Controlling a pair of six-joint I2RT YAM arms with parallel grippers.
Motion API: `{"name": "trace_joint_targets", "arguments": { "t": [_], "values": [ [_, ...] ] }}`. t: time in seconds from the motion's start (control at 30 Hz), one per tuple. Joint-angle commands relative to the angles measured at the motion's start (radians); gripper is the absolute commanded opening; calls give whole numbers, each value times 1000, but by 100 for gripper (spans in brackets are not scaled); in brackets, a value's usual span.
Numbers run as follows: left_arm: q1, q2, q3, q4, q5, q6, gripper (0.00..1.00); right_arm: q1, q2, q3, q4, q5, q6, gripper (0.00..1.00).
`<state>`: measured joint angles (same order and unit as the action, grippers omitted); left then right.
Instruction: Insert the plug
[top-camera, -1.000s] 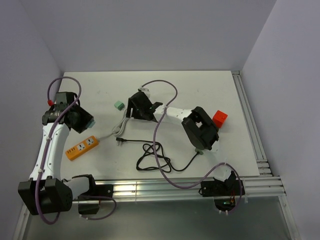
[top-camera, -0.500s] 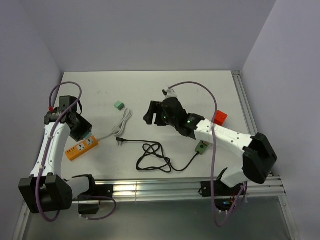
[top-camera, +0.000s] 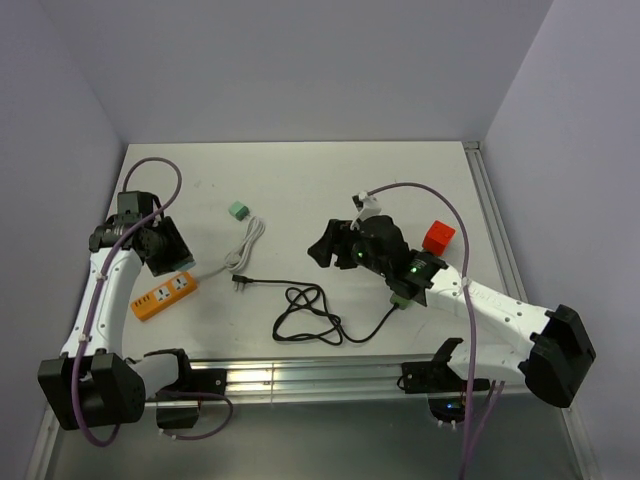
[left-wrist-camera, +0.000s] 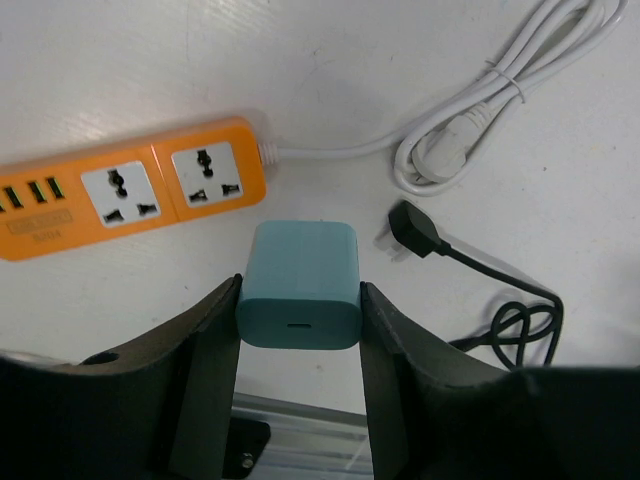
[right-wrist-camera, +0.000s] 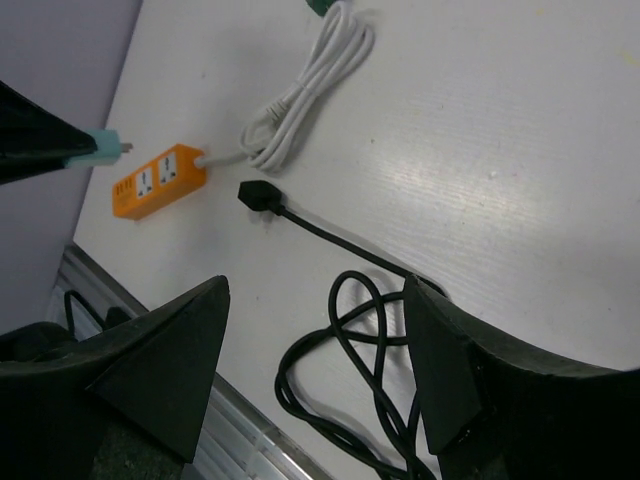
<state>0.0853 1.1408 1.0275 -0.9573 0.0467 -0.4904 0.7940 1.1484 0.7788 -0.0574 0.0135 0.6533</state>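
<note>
My left gripper (left-wrist-camera: 300, 300) is shut on a teal plug block (left-wrist-camera: 300, 285), its port face toward the camera. It hangs just behind the orange power strip (left-wrist-camera: 130, 195), whose two sockets face up. From above, the left gripper (top-camera: 162, 246) sits just behind the strip (top-camera: 165, 295). My right gripper (top-camera: 322, 250) is open at mid-table with nothing between its fingers. It hovers over the looped black cord (right-wrist-camera: 370, 340). That cord's black plug (right-wrist-camera: 258, 195) lies flat beside the strip (right-wrist-camera: 160, 180). The teal plug (right-wrist-camera: 100, 148) also shows at the left of the right wrist view.
The strip's coiled white cable (top-camera: 245, 245) lies between the arms. A small green block (top-camera: 237, 211) sits behind it. A green adapter (top-camera: 405, 295) ends the black cord under the right arm. A red block (top-camera: 438, 237) stands at the right. Aluminium rails (top-camera: 300, 380) line the near edge.
The right arm has swung from the white cable toward the table's right middle, its gripper still open. The left gripper, still holding the teal plug, shifted slightly over the strip's far side.
</note>
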Motion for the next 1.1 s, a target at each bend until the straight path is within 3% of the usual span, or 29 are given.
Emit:
{"name": "trace_joint_targets", "arguments": {
  "t": [0.0,0.2,0.4,0.63,1.07],
  "values": [
    [-1,-19,-23,63,9,135,0,-9,-24,-18,53,-30,-15,77],
    [1,42,-53,37,-103,44,0,-7,-45,-16,53,-50,-14,76],
    [13,68,-78,39,-77,-8,0,-7,-70,-26,54,-38,-12,76],
    [28,82,-70,15,-166,-44,0,-7,-82,-26,53,-32,-15,76],
    [59,181,-67,43,-87,13,0,-7,-99,-32,54,-26,-15,76]
  ]
}}
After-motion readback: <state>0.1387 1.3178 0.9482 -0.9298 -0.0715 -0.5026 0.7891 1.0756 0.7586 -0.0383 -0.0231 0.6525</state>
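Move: The orange power strip's cord-end socket lies about 12 cm below the left hand, which already holds the teal plug, and some 4 cm to its left, neither ahead nor back. The black plug is level with the hand, about 10 cm to its right. The white cable coil is roughly 10 cm ahead and 12 cm right; both lie about 14 cm below. From the idle right hand, that socket is some 37 cm left, 1 cm back and 16 cm below. The teal plug, still pinched in the left fingers, is lowered towards the orange strip's cord-end socket, about 6 cm down and 3 cm left with a slight draw back. The wrist tips the fingers some 15 degrees nearer to straight down, and the descent eases midway before going on. The open, empty right hand drifts up about 2 cm. ##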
